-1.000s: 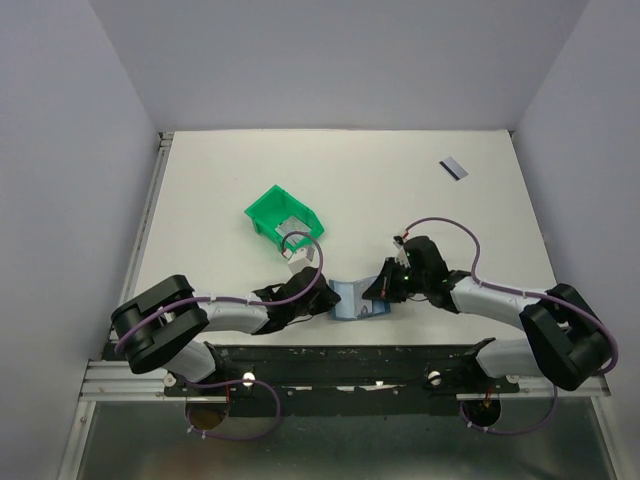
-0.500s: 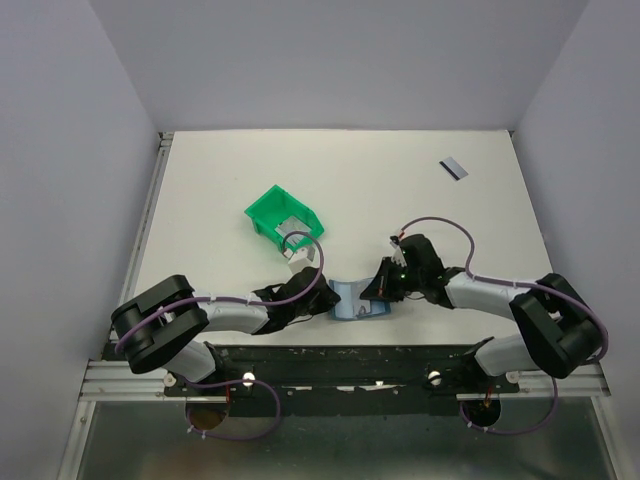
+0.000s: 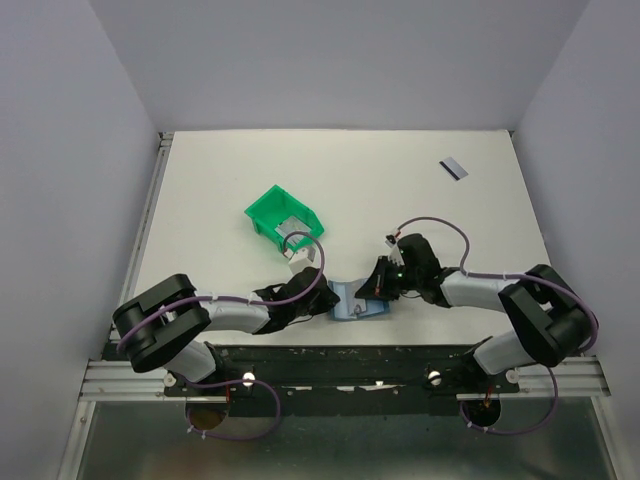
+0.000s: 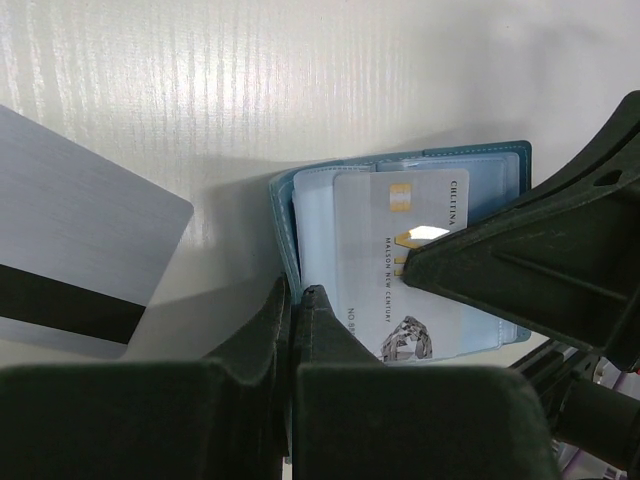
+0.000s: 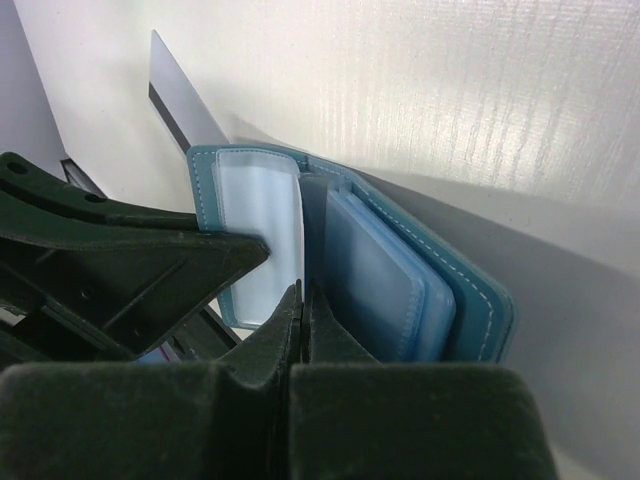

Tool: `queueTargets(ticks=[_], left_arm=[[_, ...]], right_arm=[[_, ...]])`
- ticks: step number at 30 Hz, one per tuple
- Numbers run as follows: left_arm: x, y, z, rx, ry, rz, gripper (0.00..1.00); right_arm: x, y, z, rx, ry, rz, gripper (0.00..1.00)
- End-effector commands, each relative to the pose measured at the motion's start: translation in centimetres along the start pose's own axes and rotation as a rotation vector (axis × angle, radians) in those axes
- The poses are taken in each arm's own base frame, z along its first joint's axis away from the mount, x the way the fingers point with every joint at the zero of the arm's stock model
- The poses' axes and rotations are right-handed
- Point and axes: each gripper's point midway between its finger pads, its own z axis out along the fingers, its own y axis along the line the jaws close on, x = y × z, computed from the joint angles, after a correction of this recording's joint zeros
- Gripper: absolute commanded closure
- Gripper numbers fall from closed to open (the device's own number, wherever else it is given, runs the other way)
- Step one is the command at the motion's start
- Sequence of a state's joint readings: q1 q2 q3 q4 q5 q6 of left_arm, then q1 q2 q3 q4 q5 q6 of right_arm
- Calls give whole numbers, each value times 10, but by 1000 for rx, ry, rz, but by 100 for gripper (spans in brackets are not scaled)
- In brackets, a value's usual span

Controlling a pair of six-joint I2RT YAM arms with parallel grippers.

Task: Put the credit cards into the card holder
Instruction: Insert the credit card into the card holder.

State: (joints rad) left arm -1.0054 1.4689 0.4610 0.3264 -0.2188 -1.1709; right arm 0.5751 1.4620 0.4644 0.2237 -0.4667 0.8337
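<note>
The slate-blue card holder (image 3: 352, 306) lies open near the table's front edge, between both grippers. My left gripper (image 4: 295, 295) is shut on the cover edge of the card holder (image 4: 285, 195). A silvery credit card (image 4: 420, 205) sits partly inside a light-blue pocket. My right gripper (image 5: 303, 292) is shut on that card, seen edge-on (image 5: 302, 235) in the right wrist view. Another credit card (image 4: 70, 250) with a dark stripe lies flat on the table just left of the holder. One more credit card (image 3: 453, 168) lies far back right.
A green plastic bin (image 3: 283, 215) stands behind the left gripper (image 3: 325, 300). The right gripper (image 3: 373, 290) faces it across the holder, their fingers nearly touching. The table's front edge and the arm rail are close below.
The right gripper has edged left toward the holder with the card, and its elbow has shifted inward. The left gripper has stayed in place.
</note>
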Motion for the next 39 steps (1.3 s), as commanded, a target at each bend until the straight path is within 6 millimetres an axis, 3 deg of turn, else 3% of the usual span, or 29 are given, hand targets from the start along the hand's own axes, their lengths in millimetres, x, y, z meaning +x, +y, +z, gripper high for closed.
queueTargets(ticks=[1,12,31,39], left_arm=[[6,10,2,-42,13,35,100],[6,13,3,-57,16,40,99],[6,1,2,4,18,39,72],[8,14,-4,-45,31,54,60]], right_arm=[[7,-3,4,-17,18,1,100],[14,0,8,-71,52,-21,100],[22,-9,17,-64,93,13,100],[23,-19,16,-17,84,16,99]])
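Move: Just beneath the right fingers, which grip the credit card, lies the open card holder, its middle about 1 cm farther out, 1 cm to the left and 1 cm down. From the left hand, shut on the holder's left edge, that middle is some 5 cm to the right, about level with it and 1 cm lower. The striped card lies about 7 cm left of the left hand, 3 cm farther out and 2 cm below. Sliding the pinched credit card leftward into the holder's pocket, the right hand goes about 1.5 cm left and sinks slightly, easing to a stop while its fingers stay shut and the wrist rolls some 5 degrees. The left hand first stays put on the holder's left edge, then opens its fingers a good third, staying in place around that edge. ##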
